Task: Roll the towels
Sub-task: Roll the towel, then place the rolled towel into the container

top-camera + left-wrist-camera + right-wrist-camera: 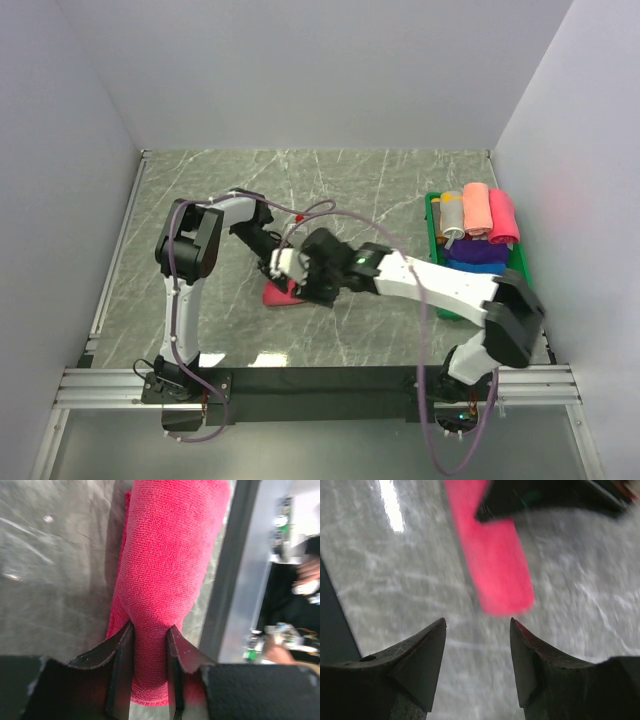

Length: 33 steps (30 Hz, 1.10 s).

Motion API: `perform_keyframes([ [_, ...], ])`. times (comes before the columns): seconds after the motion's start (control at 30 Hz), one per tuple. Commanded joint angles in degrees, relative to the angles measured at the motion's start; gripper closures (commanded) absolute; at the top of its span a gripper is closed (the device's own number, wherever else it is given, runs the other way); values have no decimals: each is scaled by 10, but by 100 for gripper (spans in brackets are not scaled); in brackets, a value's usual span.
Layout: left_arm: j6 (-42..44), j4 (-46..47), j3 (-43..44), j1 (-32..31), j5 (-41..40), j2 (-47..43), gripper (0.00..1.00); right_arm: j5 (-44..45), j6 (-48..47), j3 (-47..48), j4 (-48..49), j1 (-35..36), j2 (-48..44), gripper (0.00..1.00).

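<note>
A crimson-red towel lies rolled into a tube on the marble table, mostly covered by the two arms in the top view. In the left wrist view the red roll runs away from the camera, and my left gripper is shut on its near end, one finger on each side. My right gripper stands open just short of the other end of the roll, with only bare table between its fingertips. Rolled towels in salmon, pink and blue lie in the green bin.
A green bin stands at the right edge of the table, filled with rolled towels. A metal rail lines the left edge of the table. The black front edge runs between the arm bases.
</note>
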Motion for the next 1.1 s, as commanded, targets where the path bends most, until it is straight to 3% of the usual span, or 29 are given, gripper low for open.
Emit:
perform_keyframes([
  [0.0,17,15,-13,-11,-81,63,85,70,-13,34,74,36,50,39],
  [0.33,22,-1,-13,-5,-60,90,85,56,-52,61,101,79,157,37],
  [1.07,56,-60,24,26,-23,139,85,31,-67,-9,146,87,212,37],
])
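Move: The towel roll lies crosswise on the table, its middle about 8 cm to the right gripper's left, 2 cm farther out and some 10 cm below. The left gripper already pinches the roll; the roll's middle is about 3 cm to that gripper's right, 1 cm nearer the base and 1 cm below it. The table close around the roll is clear. Keep the left fingers shut on the towel roll and draw it back towards the base about 3 cm, tipping the wrist some 20 degrees so the fingers swing from down towards the base. Meanwhile bring the right gripper down and left, ending with a straight sink, about 9 cm lower in all, its open fingers going down astride the roll beside the left fingertips. ##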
